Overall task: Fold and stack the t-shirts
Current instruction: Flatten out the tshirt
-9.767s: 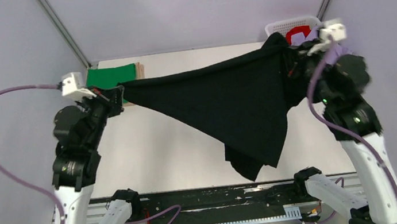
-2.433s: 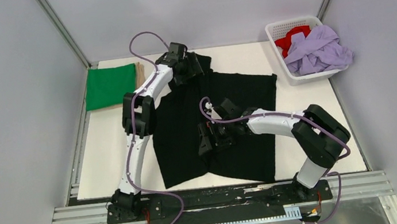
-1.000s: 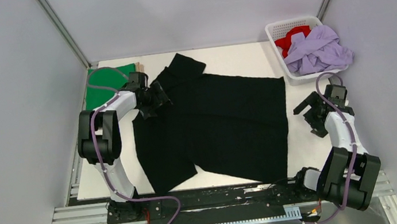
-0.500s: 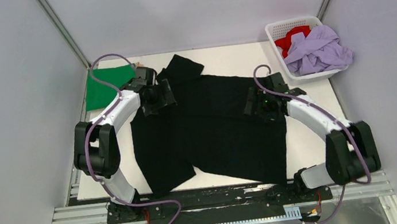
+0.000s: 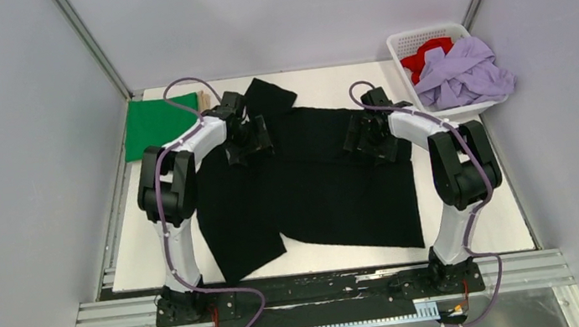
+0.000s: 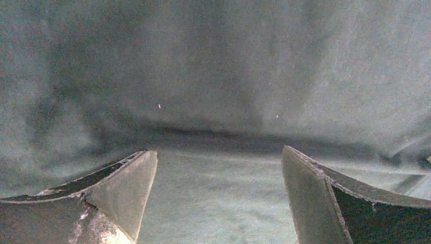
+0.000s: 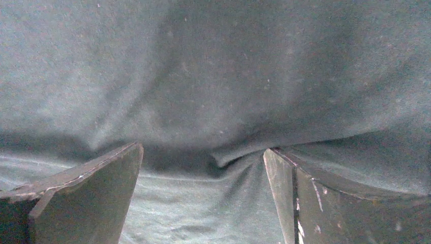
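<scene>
A large black t-shirt (image 5: 324,193) lies spread flat over the middle of the table, one sleeve pointing to the far edge. My left gripper (image 5: 251,141) is low over its upper left part, and my right gripper (image 5: 364,137) is low over its upper right part. In the left wrist view the left gripper (image 6: 217,152) stands open above black cloth (image 6: 213,76) with a shallow crease. In the right wrist view the right gripper (image 7: 202,148) is open, and a raised fold of the shirt (image 7: 228,66) sits between its fingers. A folded green t-shirt (image 5: 156,127) lies at the far left on a tan one (image 5: 205,101).
A white lattice basket (image 5: 425,30) at the far right corner holds a red t-shirt (image 5: 422,54) and a lilac one (image 5: 464,73) that spills over its rim. Grey walls close in the table on three sides. The arms' base rail runs along the near edge.
The right arm has swung in from the table's right edge onto the shirt's upper right part. The left gripper has shifted right along the shirt's upper left. Both have opened.
</scene>
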`<state>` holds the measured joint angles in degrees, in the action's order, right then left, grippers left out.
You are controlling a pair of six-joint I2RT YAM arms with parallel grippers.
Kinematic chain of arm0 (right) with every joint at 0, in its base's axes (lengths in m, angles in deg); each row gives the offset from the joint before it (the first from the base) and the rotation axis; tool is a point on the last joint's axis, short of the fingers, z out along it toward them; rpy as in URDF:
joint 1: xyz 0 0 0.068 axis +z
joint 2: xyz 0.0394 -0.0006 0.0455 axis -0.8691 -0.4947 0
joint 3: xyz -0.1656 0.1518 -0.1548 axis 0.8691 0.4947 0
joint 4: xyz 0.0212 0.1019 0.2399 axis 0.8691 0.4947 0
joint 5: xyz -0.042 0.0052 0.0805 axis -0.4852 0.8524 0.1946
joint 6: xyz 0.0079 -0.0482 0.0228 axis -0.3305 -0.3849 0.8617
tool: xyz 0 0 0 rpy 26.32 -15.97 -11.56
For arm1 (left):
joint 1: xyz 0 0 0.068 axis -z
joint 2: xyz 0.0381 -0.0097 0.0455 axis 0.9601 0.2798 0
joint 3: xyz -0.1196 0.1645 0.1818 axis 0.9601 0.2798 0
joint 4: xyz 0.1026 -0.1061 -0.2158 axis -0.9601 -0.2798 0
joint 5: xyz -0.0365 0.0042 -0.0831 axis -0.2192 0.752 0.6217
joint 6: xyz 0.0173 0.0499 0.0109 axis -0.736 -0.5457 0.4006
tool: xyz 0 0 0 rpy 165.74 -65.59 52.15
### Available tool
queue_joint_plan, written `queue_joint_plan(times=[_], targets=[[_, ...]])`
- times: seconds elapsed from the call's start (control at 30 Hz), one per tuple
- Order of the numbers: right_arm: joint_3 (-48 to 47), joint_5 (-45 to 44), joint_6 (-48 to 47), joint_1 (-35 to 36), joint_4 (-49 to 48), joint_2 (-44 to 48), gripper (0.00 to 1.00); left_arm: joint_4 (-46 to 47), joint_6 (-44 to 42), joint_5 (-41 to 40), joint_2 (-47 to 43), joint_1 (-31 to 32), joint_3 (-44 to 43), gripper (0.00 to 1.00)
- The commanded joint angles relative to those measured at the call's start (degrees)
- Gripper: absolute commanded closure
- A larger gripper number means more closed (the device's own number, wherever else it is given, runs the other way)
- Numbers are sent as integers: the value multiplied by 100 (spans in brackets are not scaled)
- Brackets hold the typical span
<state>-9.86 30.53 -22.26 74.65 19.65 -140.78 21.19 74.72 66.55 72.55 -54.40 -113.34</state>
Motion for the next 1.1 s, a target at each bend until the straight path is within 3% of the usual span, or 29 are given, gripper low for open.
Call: queue_joint_plan(times=[0.0,0.17,0.27,0.33,0.43,0.57,0.8,0.9,1.07], targets=[[-435,-301,-172,-402,-464,-916,0,140,246,230,1068,-288,-621,0],[-1298,-305,-383,-807,-483,-1547,0,61,341,294,1840,-409,-1767,0],[-1882,-296,-501,-914,-473,-1756,0,-329,248,314,2239,-415,-2875,0],[-2004,-396,-447,-893,-460,-1617,0,-555,131,344,2367,-415,-3366,0],[-1906,-740,-508,-709,-446,-982,0,-570,-57,276,1886,-360,-3405,0],[-1224,-1068,-454,-356,-445,350,0,-558,-359,-338,450,-46,-2499,0],[920,-1392,430,-385,-506,3227,0,-672,-5,-1388,-2742,689,707,0],[1936,-1527,615,-499,-508,4138,0,-1147,264,-1570,-3613,857,1973,0],[2901,-1811,893,-557,-364,5293,0,-1743,696,-1621,-4830,1110,3184,1]])
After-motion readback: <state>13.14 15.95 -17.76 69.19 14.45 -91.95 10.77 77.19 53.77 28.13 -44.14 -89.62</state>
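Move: The black t-shirt lies spread just beneath both pairs of open fingers; its middle is about 13 cm right of the left hand and 11 cm back from it, and some 19 cm left and 7 cm back from the right hand. From the left hand, the far sleeve is about 12 cm ahead and 7 cm right, the green stack 8 cm ahead and 26 cm left. The laundry basket stands roughly 16 cm ahead and 27 cm right of the right hand. With fingers still wide open and down on the black t-shirt, both hands push the cloth forward side by side for about 12 cm, away from the bases and nearly level, the right one veering a few centimetres to its right. Then both lift off and swing back over the shirt in a high arc towards its near side, the left some 26 cm back towards the near sleeve, the right less far and out over the right side with its fingers tipping up forward by about 30 degrees, and both start to sink again at the end. ##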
